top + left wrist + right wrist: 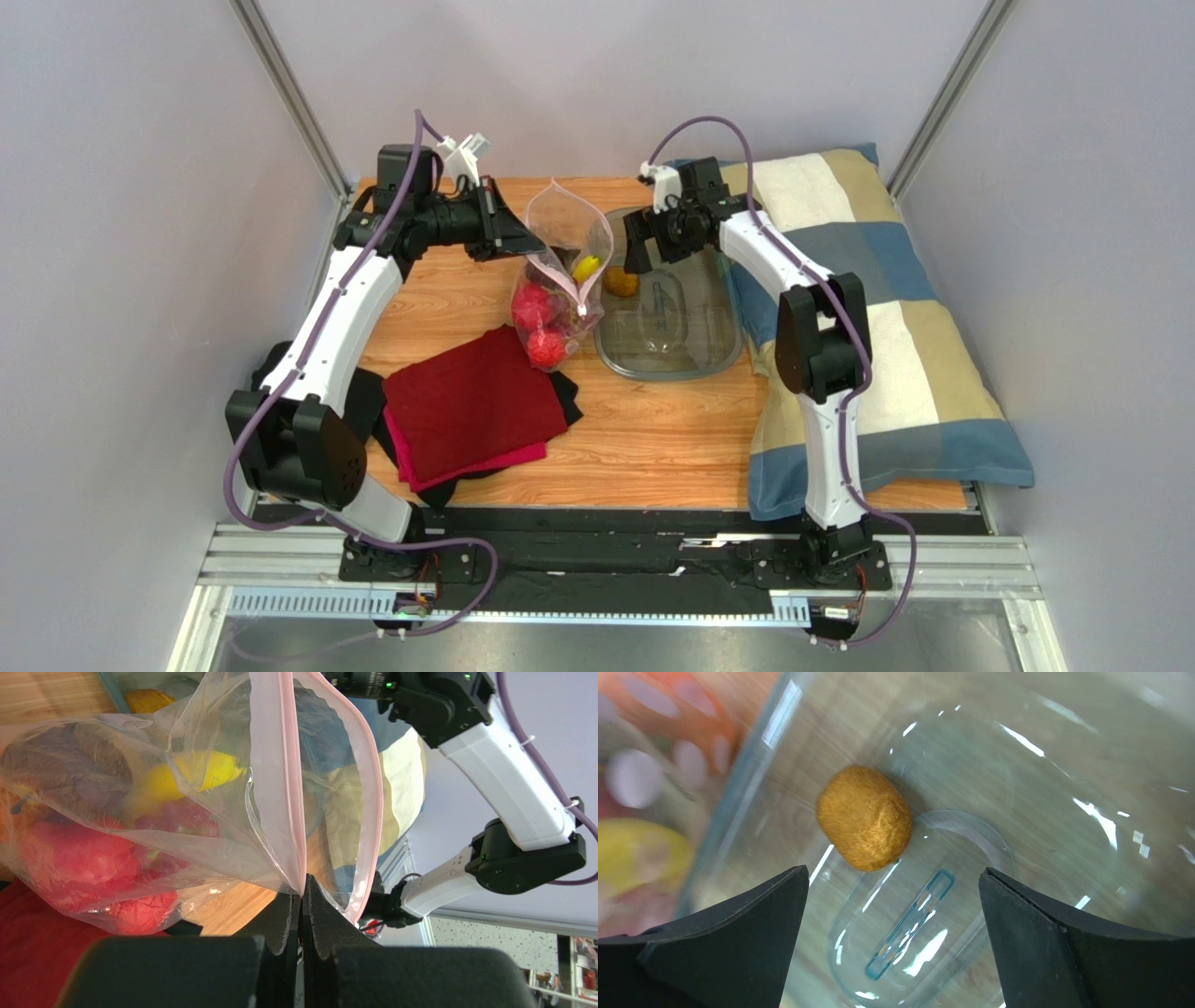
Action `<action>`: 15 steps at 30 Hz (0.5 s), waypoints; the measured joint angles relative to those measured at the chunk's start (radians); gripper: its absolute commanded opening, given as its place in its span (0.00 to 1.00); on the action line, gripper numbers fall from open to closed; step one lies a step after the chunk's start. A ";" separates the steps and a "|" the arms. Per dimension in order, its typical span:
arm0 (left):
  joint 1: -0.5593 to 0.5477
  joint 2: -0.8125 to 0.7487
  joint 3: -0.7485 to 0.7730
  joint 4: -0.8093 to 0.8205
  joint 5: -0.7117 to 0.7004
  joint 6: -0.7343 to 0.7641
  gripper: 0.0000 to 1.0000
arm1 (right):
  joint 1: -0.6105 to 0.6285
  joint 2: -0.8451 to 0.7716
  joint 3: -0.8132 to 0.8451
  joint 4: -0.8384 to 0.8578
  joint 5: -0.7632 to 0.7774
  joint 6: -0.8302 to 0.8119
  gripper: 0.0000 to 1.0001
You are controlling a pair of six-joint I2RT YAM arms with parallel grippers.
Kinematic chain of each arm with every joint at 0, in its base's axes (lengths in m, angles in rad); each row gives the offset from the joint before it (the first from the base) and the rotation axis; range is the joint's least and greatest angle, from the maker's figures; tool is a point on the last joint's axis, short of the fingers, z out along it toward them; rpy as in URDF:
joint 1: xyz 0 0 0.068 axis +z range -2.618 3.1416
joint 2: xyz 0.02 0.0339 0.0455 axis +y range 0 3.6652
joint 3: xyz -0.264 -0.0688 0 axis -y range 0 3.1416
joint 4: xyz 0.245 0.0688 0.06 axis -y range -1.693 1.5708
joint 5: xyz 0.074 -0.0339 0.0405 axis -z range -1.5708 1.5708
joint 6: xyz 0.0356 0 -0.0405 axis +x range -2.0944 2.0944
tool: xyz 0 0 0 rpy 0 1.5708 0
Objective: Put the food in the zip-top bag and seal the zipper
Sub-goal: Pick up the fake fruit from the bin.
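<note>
The clear zip-top bag (pixel 564 249) stands on the wooden table with its mouth open and the pink zipper (pixel 289 777) unsealed. Inside it are red foods (pixel 539 325), a yellow banana (pixel 191 773), purple grapes (pixel 168 819) and a dark plum (pixel 63 763). My left gripper (pixel 516 245) is shut on the bag's mouth edge (pixel 303 885), holding it up. A brown kiwi (pixel 864 817) lies in the clear rigid tub (pixel 701 367), also seen in the top view (pixel 620 282). My right gripper (pixel 892 875) is open just above the kiwi, over the tub's far left end (pixel 645 262).
A folded red cloth (pixel 470 406) on dark cloths lies left of centre. A checked pillow (pixel 884 336) lies along the table's right side, against the tub. The right arm (pixel 505 749) shows beyond the bag's mouth.
</note>
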 measured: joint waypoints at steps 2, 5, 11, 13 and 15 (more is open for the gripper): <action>0.000 0.003 0.000 0.000 0.000 0.000 0.00 | 0.008 0.034 0.009 -0.011 0.002 -0.034 0.98; 0.000 0.008 0.000 0.000 0.002 0.000 0.00 | 0.024 0.084 0.037 -0.032 0.010 -0.072 0.98; 0.000 0.013 0.000 0.001 0.004 0.000 0.00 | 0.051 0.163 0.105 -0.045 0.017 -0.106 0.99; 0.000 0.013 0.000 0.001 0.003 0.000 0.00 | 0.058 0.174 0.117 -0.044 0.017 -0.115 0.99; 0.000 0.013 0.000 0.002 0.003 0.000 0.00 | 0.068 0.180 0.125 -0.043 0.017 -0.123 0.98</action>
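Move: The brown fake fruit lies near the bin's left wall, about 4 cm left of the right hand, level with it fore and aft and some 7 cm below. The bin's middle is roughly 2 cm back, 3 cm to the right and 8 cm down; the filled zip-top bag's middle is about 12 cm left and 3 cm back. From the left hand, which holds the bag's rim, the fruit is some 13 cm ahead, 11 cm right and 27 cm below. Down onto the brown fruit comes the right hand, sinking into the bin by about 6 cm, fast at first and then easing off, while it shifts some 3 cm left to bring the fruit between its fingertips. The wrist turns roughly 10 degrees counter-clockwise and the fingers stay wide open, not yet gripping. ##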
